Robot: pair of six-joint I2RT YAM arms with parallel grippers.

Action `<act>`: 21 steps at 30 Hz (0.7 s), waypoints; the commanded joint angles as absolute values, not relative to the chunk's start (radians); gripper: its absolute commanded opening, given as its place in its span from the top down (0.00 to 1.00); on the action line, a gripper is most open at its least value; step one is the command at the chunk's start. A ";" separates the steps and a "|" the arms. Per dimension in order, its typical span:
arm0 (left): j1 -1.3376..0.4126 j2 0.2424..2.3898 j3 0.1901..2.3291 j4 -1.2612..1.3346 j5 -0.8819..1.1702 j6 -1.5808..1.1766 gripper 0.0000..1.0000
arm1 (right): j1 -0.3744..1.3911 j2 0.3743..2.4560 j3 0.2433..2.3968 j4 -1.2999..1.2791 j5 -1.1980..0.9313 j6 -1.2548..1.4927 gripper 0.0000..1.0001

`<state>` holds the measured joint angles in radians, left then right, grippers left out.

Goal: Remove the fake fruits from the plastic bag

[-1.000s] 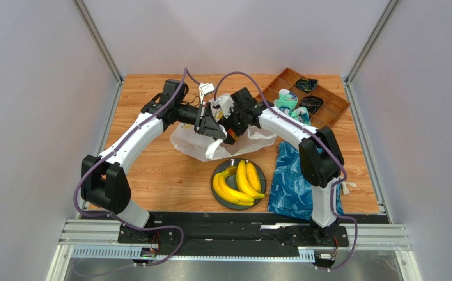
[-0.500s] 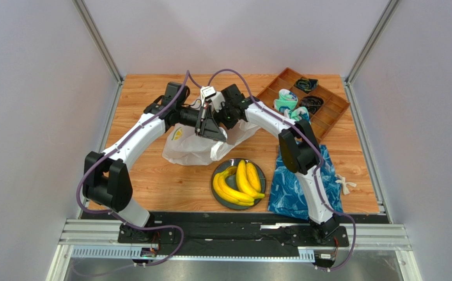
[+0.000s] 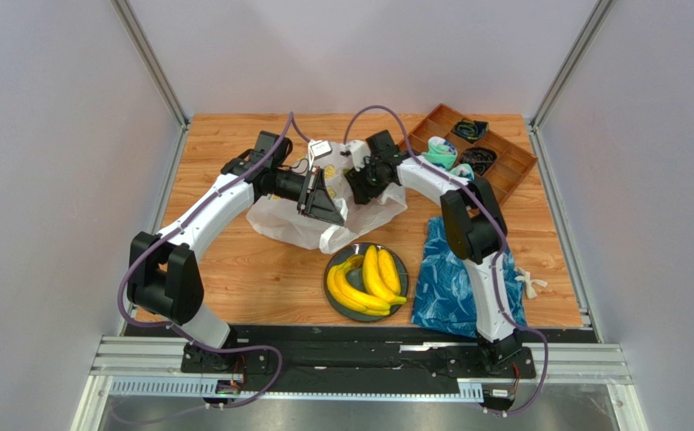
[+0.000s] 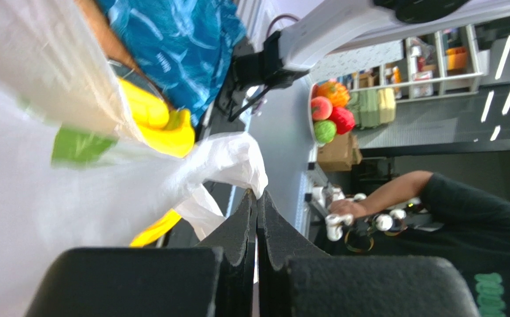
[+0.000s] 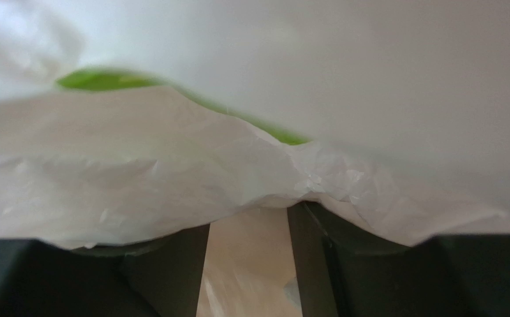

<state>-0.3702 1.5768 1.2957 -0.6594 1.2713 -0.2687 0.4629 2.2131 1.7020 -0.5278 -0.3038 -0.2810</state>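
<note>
The white plastic bag (image 3: 298, 224) lies crumpled on the wooden table, one edge lifted. My left gripper (image 3: 325, 196) is shut on that edge; the left wrist view shows the bag (image 4: 32, 198) pinched at the tips of my left gripper (image 4: 257, 193). Two yellow banana bunches (image 3: 366, 278) rest on a dark plate (image 3: 402, 263) in front of the bag. My right gripper (image 3: 357, 182) is against the bag's far right side. In the right wrist view its fingers (image 5: 171, 264) stand apart, tips hidden under bag film (image 5: 171, 165). A green shape (image 5: 102, 79) shows behind the film.
A blue patterned cloth (image 3: 449, 278) lies right of the plate. A wooden compartment tray (image 3: 503, 184) at the back right holds socks (image 3: 438, 154) and dark items. A small white object (image 3: 530, 285) lies by the cloth. Metal frame posts border the table.
My right gripper has shifted left, then back right along the bag's far side, and its jaws have narrowed. The bag has shifted and reshaped. My left gripper keeps its pinch.
</note>
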 commanded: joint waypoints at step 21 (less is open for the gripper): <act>-0.359 1.718 1.529 -0.882 1.219 -0.005 1.00 | 0.462 1.991 1.586 -0.543 -0.097 -0.172 0.00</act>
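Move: Inside the plastic bag already, the right hand sits low with its fingers half open; the bag's middle lies about 7 cm to its left and level with it, the fruit hidden. The banana plate is some 22 cm back and 1 cm right, the wooden tray about 10 cm ahead and 24 cm right. From the left hand, which grips the bag's rim, the bag's middle is roughly 20 cm ahead, 6 cm left and 19 cm below. Sweeping back and to its right by about 11 cm each way under the bag's upper plastic, the right hand rises a little, then swings forward and left again by some 6–7 cm, still rising before it dips slightly. Its fingers spread from half to wide open, the plastic still draped over them. The left hand keeps its pinch on the rim, first sinking slightly, then easing about 3 cm forward. ##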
